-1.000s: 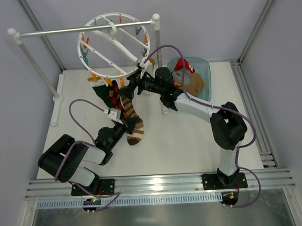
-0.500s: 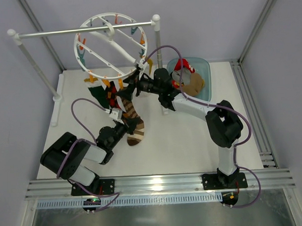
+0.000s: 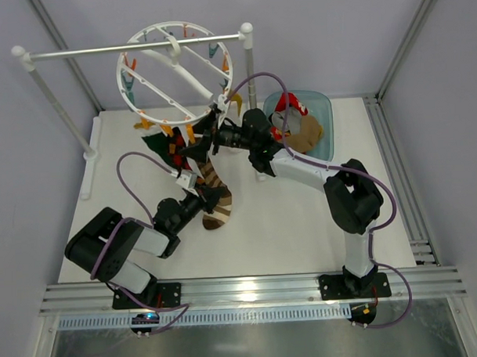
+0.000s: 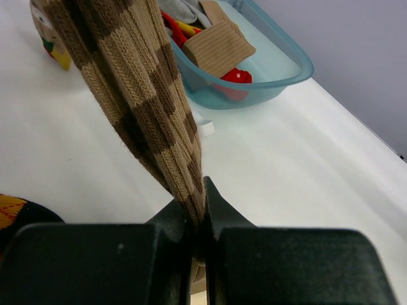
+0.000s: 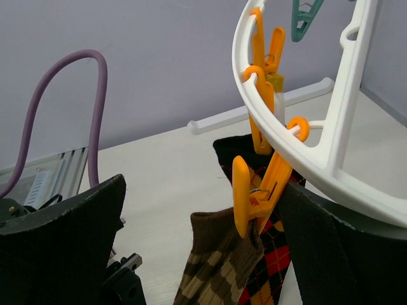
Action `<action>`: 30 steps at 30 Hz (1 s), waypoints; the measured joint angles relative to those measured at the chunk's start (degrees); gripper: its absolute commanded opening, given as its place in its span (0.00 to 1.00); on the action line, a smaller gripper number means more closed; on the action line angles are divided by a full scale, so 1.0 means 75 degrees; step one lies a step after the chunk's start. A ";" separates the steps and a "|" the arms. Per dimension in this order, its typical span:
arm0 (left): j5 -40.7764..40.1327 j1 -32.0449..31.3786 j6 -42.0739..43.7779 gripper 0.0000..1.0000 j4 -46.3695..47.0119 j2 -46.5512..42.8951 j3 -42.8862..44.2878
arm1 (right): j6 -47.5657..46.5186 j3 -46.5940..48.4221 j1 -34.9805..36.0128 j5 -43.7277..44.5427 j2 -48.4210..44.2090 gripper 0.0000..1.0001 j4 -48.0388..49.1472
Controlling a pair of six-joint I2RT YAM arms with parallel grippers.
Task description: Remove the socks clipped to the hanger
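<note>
The round white hanger hangs tilted from the rail. An orange clip on the rim of the hanger pinches the cuff of a brown-and-tan striped sock. That striped sock runs down to the table. My left gripper is shut on the lower part of this sock; in the top view the left gripper is beside it. My right gripper is open, one finger on each side of the orange clip. A dark argyle sock hangs just behind; in the top view the argyle sock lies left of the striped one.
A teal basin holding several socks sits at the back right, and the same basin shows beyond the held sock. The straight white rail with its two posts spans the back. A purple cable loops by the right wrist.
The hanger has swung a little to the left and the right gripper has followed it, closing in around the orange clip. The left gripper keeps its hold on the striped sock.
</note>
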 measured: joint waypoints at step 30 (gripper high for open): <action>0.0612 -0.0023 -0.0003 0.00 -0.0128 0.0192 0.0035 | 0.0289 0.0003 -0.0026 0.0090 0.0189 0.04 0.1110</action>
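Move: The orange clip holding the striped sock's cuff is already between the right hand's open fingers, about 2 cm ahead of the hand point, 1 cm to its left and level with it. The argyle sock hangs some 7 cm to the right hand's left, 2 cm ahead and 9 cm lower. From the left hand, already shut on that striped sock lower down, the clip is about 10 cm ahead, 4 cm left and 17 cm up. The right hand eases back and up about 1 cm, then comes forward about 1.5 cm and rises further, some 2 cm higher in all, as its wide-open fingers close most of the way and pinch the orange clip at the hanger's rim. Lower down the left hand keeps its grip on the striped sock, creeping back and to the right about 1 cm each, and sinks about 1 cm at the very end. ##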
